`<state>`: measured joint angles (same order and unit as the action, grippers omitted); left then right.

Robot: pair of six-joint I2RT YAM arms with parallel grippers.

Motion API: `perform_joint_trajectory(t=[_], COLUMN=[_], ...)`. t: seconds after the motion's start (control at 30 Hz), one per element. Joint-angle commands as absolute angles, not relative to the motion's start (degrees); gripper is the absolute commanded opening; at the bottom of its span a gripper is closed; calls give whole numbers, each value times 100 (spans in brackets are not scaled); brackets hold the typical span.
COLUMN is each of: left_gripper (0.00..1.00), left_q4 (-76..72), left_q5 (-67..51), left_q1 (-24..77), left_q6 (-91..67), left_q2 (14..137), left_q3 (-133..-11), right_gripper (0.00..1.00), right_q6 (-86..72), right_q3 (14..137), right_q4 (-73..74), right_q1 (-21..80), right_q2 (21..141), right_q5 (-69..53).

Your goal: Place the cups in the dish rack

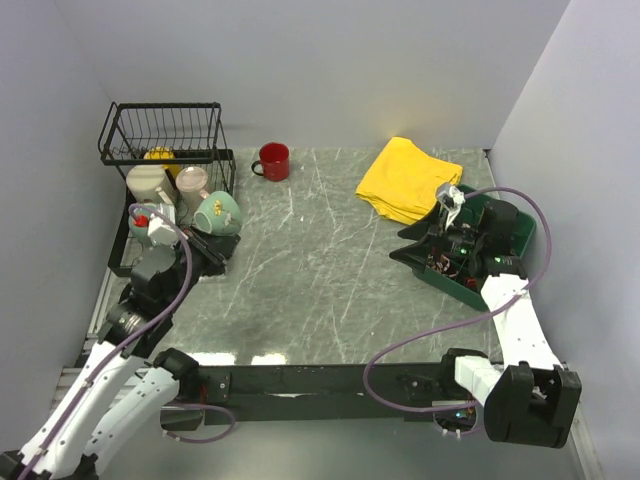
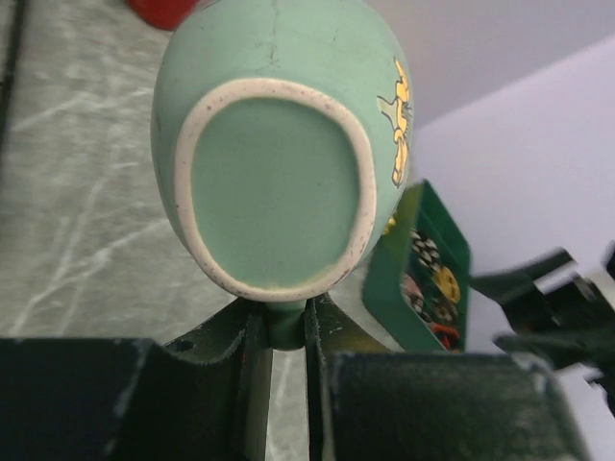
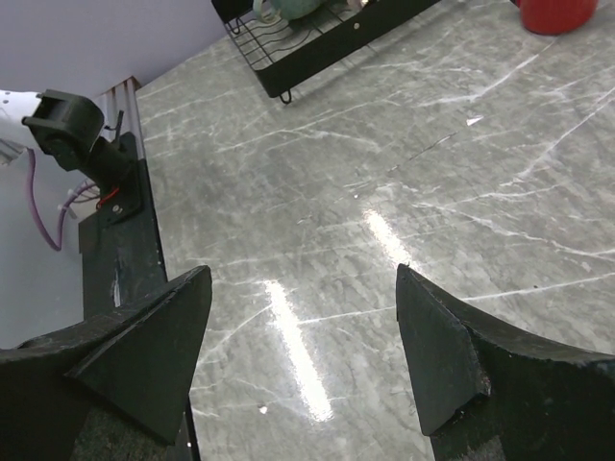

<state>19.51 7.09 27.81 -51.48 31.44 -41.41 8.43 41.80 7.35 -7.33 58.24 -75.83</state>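
My left gripper (image 1: 203,238) is shut on the handle (image 2: 285,327) of a pale green cup (image 1: 220,212), which is held up in the air, tipped, by the right edge of the dish rack's (image 1: 130,240) flat tray. The left wrist view shows this cup's (image 2: 279,144) cream-ringed base. A cream cup (image 1: 150,183) and a pinkish-beige cup (image 1: 190,182) sit in the tray. Under the raised basket (image 1: 160,125) is a yellow cup (image 1: 160,155). A red cup (image 1: 272,160) stands on the table behind. My right gripper (image 1: 440,240) (image 3: 303,336) hangs open and empty at the right.
A yellow cloth (image 1: 408,178) lies at the back right. A green compartment tray (image 1: 470,270) sits under the right arm and shows as the tray (image 2: 423,269) in the left wrist view. Grey walls close in the table on three sides.
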Motion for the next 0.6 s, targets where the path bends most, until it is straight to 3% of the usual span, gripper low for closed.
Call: perform_joint_trajectory(t=[0.0,0.27,0.57], left_gripper=[1,1,1], left_q4=[1354,1080,1380], left_q5=[178,-1511,-1424], left_q1=[1874,-260,-817], left_q6=[-4957,-5098,-4334], left_q2=[3514,4411,5633], left_q3=[-4140,-3815,-4034], right_gripper=[83,84,84], right_q6=[809,791,694], right_q3=[4315,4324,4324], right_q4=[650,659,615], right_q1=[-809,-879,-923], right_q2=[5643,5537,5493], right_q5=[-7726,-7725,-7769])
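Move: The left hand has the light green cup by its handle; the open spot in the front right of the dish rack lies about 12 cm ahead, 8 cm left and some 20 cm below it. The pink mug stands roughly 10 cm beyond that spot, the teal cup about 11 cm to the left of it, and the cream cup some 22 cm ahead and 19 cm left of the hand. From the empty right hand the spot is about 11 cm ahead and 45 cm left. Keeping its pinch on the light green cup's handle, the left hand swings left and forward while sinking, carrying the cup from the rack's right side in over its open front right spot, and then goes mostly down and left as the forward reach fades, about 12 cm lower, 11 cm left and 7 cm forward in all. On the way the wrist tips the fingers some 20 degrees farther down and turns them about 15 degrees counter-clockwise, bringing the cup in beside the teal cup and short of the pink mug; whether it touches the rack yet can't be seen. ##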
